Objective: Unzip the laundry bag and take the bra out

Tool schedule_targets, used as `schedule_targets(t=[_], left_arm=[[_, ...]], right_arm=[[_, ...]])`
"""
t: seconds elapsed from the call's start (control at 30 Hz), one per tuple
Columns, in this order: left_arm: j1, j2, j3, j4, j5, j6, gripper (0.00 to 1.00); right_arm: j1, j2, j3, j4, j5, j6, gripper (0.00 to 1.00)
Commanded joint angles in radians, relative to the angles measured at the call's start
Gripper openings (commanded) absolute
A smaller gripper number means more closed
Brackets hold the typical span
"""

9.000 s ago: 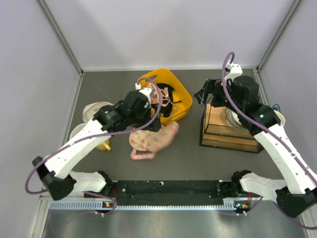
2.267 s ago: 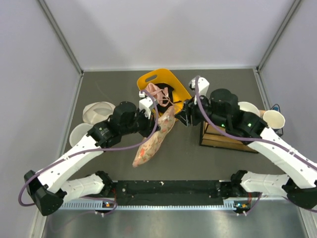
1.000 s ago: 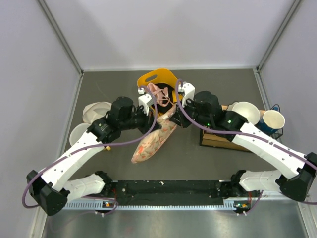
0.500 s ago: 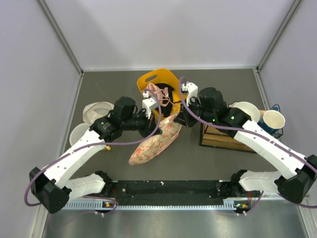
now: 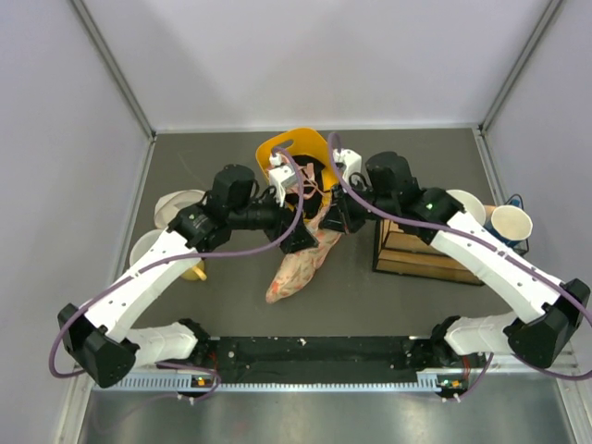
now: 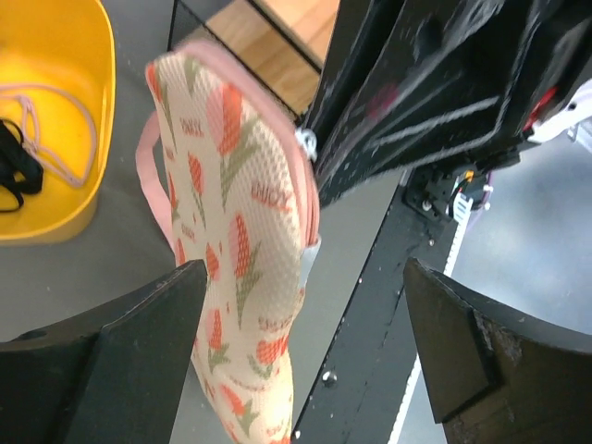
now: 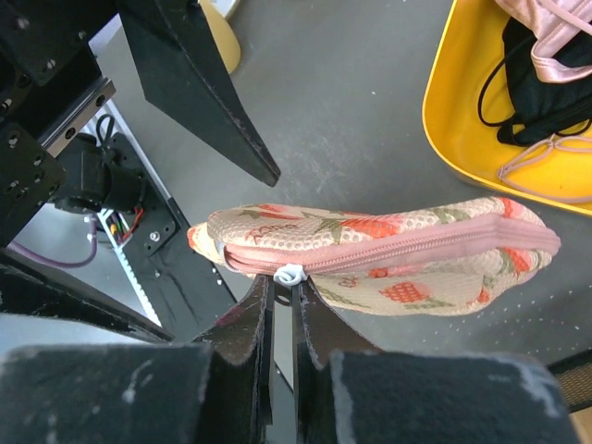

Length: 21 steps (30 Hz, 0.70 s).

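The laundry bag (image 5: 302, 261) is a pale pink pouch with orange-red prints. It hangs off the table between both arms, zip closed. My right gripper (image 7: 277, 289) is shut on its white zip pull (image 7: 289, 274), at the bag's upper end (image 5: 330, 225). My left gripper (image 6: 305, 270) is open wide, its fingers (image 6: 139, 351) on either side of the bag (image 6: 240, 231) without touching it. In the top view the left gripper (image 5: 294, 239) sits beside the bag's top. The bra is not in view.
The yellow basket (image 5: 298, 159) behind the grippers holds a pink strappy garment (image 7: 546, 37) and a black garment (image 7: 536, 102). A wooden box (image 5: 425, 252) stands right, with cups (image 5: 511, 222) beyond. White bowls (image 5: 176, 205) lie left. The black rail (image 5: 314, 356) runs along the front.
My left gripper has opened and let go of the bag. The bag now hangs steeper from the right gripper, which has shifted slightly left with the zip pull in it.
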Motion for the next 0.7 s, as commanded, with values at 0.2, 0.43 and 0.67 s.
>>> schedule_targets(t=[0.2, 0.43, 0.67], left_arm=[[0.004, 0.043, 0.021, 0.208, 0.025, -0.104, 0.78], [0.004, 0.086, 0.047, 0.192, 0.054, -0.093, 0.0], [0.007, 0.051, 0.037, 0.15, 0.031, -0.049, 0.0]], right_arm=[[-0.008, 0.013, 0.072, -0.019, -0.017, 0.025, 0.0], [-0.008, 0.026, 0.096, -0.05, -0.02, 0.005, 0.0], [-0.017, 0.025, 0.134, -0.123, 0.022, -0.058, 0.0]])
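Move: The zipper end of the laundry bag lies about 3 cm to the left hand's right, 2 cm ahead and 1 cm up. From the left hand, the yellow bin is some 15 cm ahead, neither left nor right, and 18 cm down; the shelf rack is about 29 cm right, level with it fore and aft, 14 cm down. The right hand grips the zipper pull; that zipper end lies about 2 cm back and 1 cm left of it, at its height. Left hand moves about 3 cm right and forward, pinching the zipper end beside the pull the right hand keeps. ##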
